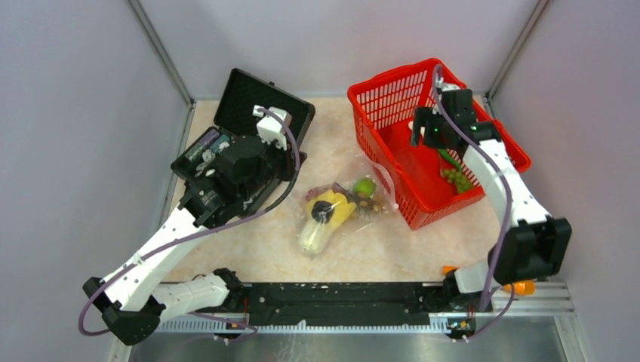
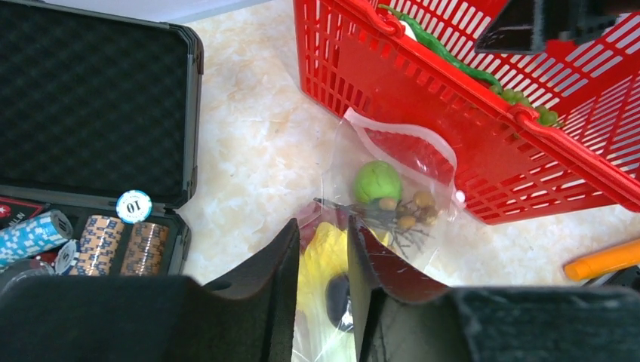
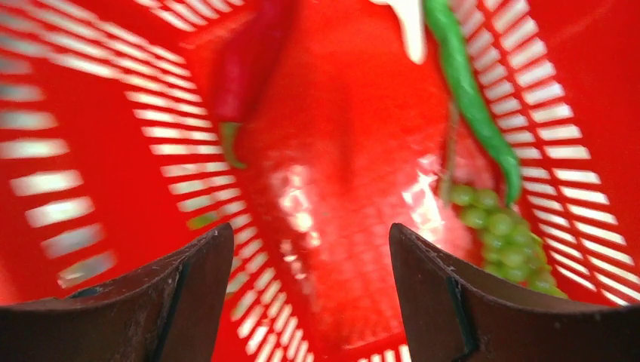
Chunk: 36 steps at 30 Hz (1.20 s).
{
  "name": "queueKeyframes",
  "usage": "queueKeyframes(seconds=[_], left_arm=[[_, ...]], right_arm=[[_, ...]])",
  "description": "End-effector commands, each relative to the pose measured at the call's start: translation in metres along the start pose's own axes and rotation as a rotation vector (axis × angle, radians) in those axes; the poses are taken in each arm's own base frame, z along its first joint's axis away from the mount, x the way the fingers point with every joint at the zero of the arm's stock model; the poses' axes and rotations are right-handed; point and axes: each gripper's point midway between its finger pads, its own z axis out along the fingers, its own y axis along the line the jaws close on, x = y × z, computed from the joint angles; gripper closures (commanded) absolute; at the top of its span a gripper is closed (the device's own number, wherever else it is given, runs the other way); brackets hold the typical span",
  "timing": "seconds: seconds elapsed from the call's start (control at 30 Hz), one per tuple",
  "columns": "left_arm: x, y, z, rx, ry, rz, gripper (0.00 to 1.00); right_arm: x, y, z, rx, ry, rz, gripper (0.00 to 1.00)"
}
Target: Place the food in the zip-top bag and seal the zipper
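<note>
The zip-top bag point(image 1: 355, 202) lies on the table between the case and the basket. Inside it are a yellow leafy bunch point(image 2: 326, 245), a green pear-like fruit point(image 2: 377, 181) and brown bits point(image 2: 409, 211). Its pale zipper point(image 2: 400, 133) curves along the edge facing the basket. My left gripper point(image 2: 323, 226) hangs short of the bag with its jaws a narrow gap apart and nothing between them. My right gripper point(image 3: 311, 241) stands open inside the red basket point(image 1: 392, 90), over its bare floor. Green grapes point(image 3: 506, 234) lie just right of it.
A red chili point(image 3: 249, 68) and a green chili point(image 3: 468, 98) also lie in the basket. An open black case point(image 1: 256, 105) holding poker chips point(image 2: 98, 241) sits at the left under my left arm. An orange object point(image 2: 604, 260) lies near the right arm's base.
</note>
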Motion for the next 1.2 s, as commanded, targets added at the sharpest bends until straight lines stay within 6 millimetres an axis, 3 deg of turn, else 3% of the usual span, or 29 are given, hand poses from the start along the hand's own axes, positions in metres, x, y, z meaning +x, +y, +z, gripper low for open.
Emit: queueKeyframes(seconds=[0.0, 0.07, 0.17, 0.23, 0.33, 0.43, 0.5, 0.63, 0.73, 0.9, 1.07, 1.17], left_arm=[[-0.007, -0.001, 0.007, 0.010, -0.032, 0.001, 0.64], [-0.006, -0.005, 0.010, 0.029, -0.036, -0.006, 0.48], [0.003, -0.002, 0.017, 0.017, -0.021, -0.022, 0.42], [0.012, 0.002, 0.023, -0.003, -0.002, -0.040, 0.38], [0.023, 0.013, 0.026, -0.058, 0.014, -0.075, 0.37], [0.025, 0.027, 0.021, -0.127, -0.009, -0.114, 0.37], [0.028, 0.038, 0.015, -0.168, -0.029, -0.142, 0.36], [0.041, 0.049, 0.006, -0.197, -0.032, -0.163, 0.24], [0.071, 0.051, 0.007, -0.201, 0.051, -0.186, 0.18], [0.121, 0.047, 0.005, -0.163, 0.112, -0.291, 0.05], [0.153, 0.048, 0.001, -0.148, 0.119, -0.355, 0.01], [0.166, 0.044, 0.004, -0.124, 0.116, -0.402, 0.01]], right_arm=[[-0.074, 0.065, -0.104, -0.409, -0.401, 0.019, 0.26], [-0.074, 0.090, -0.132, -0.579, -0.441, -0.017, 0.26], [-0.063, 0.129, -0.170, -0.868, -0.422, -0.061, 0.26], [-0.041, 0.157, -0.187, -1.004, -0.355, -0.113, 0.26], [0.003, 0.188, -0.166, -0.881, -0.200, -0.255, 0.26], [0.033, 0.193, -0.136, -0.710, -0.093, -0.318, 0.26], [0.052, 0.202, -0.130, -0.708, -0.066, -0.325, 0.26], [0.094, 0.226, -0.120, -0.614, -0.057, -0.357, 0.27], [0.117, 0.217, -0.102, -0.417, -0.082, -0.367, 0.26], [0.163, 0.193, -0.086, -0.340, -0.049, -0.311, 0.25], [0.189, 0.170, -0.081, -0.354, -0.050, -0.262, 0.24], [0.191, 0.153, -0.067, -0.257, -0.071, -0.250, 0.24]])
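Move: Roughly 24 cm to the right hand's left, 13 cm back and 18 cm below it lies the middle of the filled zip-top bag, its mouth nearer, some 13 cm left and 5 cm back. The red basket is under that hand, centred about 4 cm ahead and 5 cm right. From the left hand the bag's middle is level, 9 cm to the right and 31 cm down; the chip case stands 14 cm ahead and 19 cm left. Climbing some 17 cm out of the basket while swinging left and back, the empty right hand turns counter-clockwise, then drops about 25 cm towards the near side of the bag by its mouth, easing back right with its fingers still open. The left hand sinks about 18 cm towards the bag's left end, drifting left and then slightly back, tipping down some 20 degrees and opening wide. ##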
